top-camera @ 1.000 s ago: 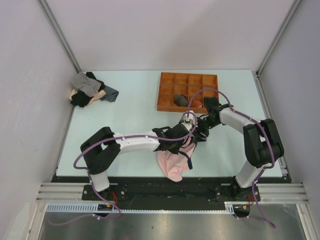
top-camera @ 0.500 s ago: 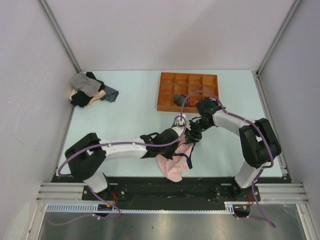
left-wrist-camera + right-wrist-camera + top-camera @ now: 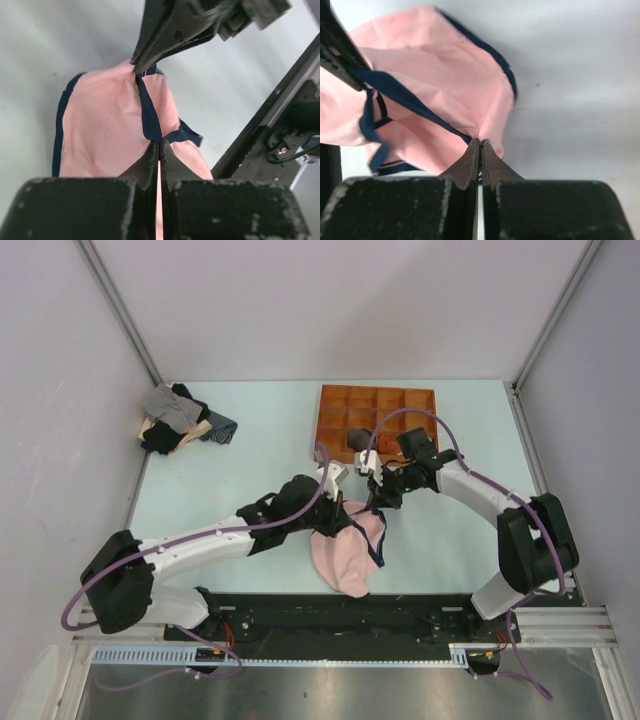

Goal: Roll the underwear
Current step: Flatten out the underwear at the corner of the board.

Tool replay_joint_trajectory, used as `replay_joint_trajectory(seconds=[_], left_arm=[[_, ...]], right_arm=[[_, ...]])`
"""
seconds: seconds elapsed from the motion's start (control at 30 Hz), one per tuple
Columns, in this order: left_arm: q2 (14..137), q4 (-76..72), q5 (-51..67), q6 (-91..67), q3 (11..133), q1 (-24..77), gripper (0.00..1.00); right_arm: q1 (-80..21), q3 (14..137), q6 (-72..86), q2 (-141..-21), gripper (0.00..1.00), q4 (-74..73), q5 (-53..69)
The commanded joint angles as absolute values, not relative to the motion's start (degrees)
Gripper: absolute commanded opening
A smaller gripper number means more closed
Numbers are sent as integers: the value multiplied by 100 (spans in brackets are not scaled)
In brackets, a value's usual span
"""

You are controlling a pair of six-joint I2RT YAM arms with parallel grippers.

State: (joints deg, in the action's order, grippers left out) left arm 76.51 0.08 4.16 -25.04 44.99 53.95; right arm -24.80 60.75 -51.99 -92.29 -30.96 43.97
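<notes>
The underwear (image 3: 345, 555) is light pink with navy edging and hangs spread between my two grippers near the table's front middle. My left gripper (image 3: 338, 508) is shut on the navy edging, as the left wrist view shows (image 3: 159, 144), with the pink cloth (image 3: 105, 130) stretched beyond it. My right gripper (image 3: 374, 502) is shut on the edging at the other side (image 3: 480, 142), the fabric (image 3: 450, 65) fanning out from its tips. Each wrist view shows the other gripper pinching the far end. The lower part of the garment droops onto the table.
An orange compartment tray (image 3: 378, 400) stands at the back right, holding a dark grey bundle (image 3: 360, 439) and an orange one (image 3: 393, 447). A pile of grey, black and tan garments (image 3: 178, 420) lies at the back left. A black rail (image 3: 265, 125) runs along the table's front edge.
Both grippers have shut on the underwear's edging. The left arm has stretched out and swung left, the right gripper has drawn back slightly, and the cloth is now pulled out between them.
</notes>
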Motion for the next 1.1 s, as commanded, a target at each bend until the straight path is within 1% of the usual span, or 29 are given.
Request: replay_joint_trajectory(seconds=[0.0, 0.13, 0.3, 0.4, 0.43, 0.5, 0.63, 0.77, 0.93, 1.07], left_arm=[[7155, -211, 878, -2426, 4596, 5142, 1], [7058, -44, 1396, -2268, 4973, 5019, 2], [6917, 562, 1371, -2004, 5483, 4957, 2], [6847, 983, 1415, -1723, 5852, 4878, 2], [6873, 1228, 1493, -1583, 6149, 4861, 2], [6995, 1493, 1853, -1460, 6650, 4843, 3], [7206, 1950, 2530, -1371, 7233, 4843, 4], [7304, 1934, 3207, -1529, 7365, 4852, 4], [7409, 1583, 3918, -1862, 7129, 4930, 5], [7401, 1407, 4008, -1916, 6690, 4975, 5]], right_arm=[[-2400, 6135, -4720, -8447, 0, -2602, 4456], [-2259, 6187, -4579, -8139, 0, -2540, 4517], [-1829, 6372, -4377, -7665, 0, -2566, 4834], [-1775, 6661, -4535, -7322, 0, -2838, 4720], [-1775, 6819, -4570, -7234, 0, -2926, 4685], [-1775, 6960, -4649, -6945, 0, -3225, 4588], [-1775, 7040, -4667, -6364, 0, -3629, 4351], [-1775, 7259, -4825, -5933, 0, -4428, 4070], [-1793, 7584, -5176, -5433, 0, -5560, 4008], [-1950, 7664, -5379, -5370, 0, -6239, 4288]])
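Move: The pink underwear is already pinched by its navy edge in both my hands. Its middle lies about 3 cm back, 3 cm to the left and 9 cm below my left hand. From my right hand it is some 11 cm back, 8 cm to the left and 6 cm lower. The wooden box's middle is roughly 32 cm ahead and 5 cm to the right of my left hand, and about 25 cm ahead and 1 cm left of my right. I keep both grippers shut on the navy edge and hoist the underwear: my right hand climbs about 23 cm, my left nearly 19 cm before it sinks back slightly. Late in the lift both draw back towards my bases and go right, the right hand farther, so the hands spread; the right rolls some 30 degrees, the left swings clockwise nearly as much. ##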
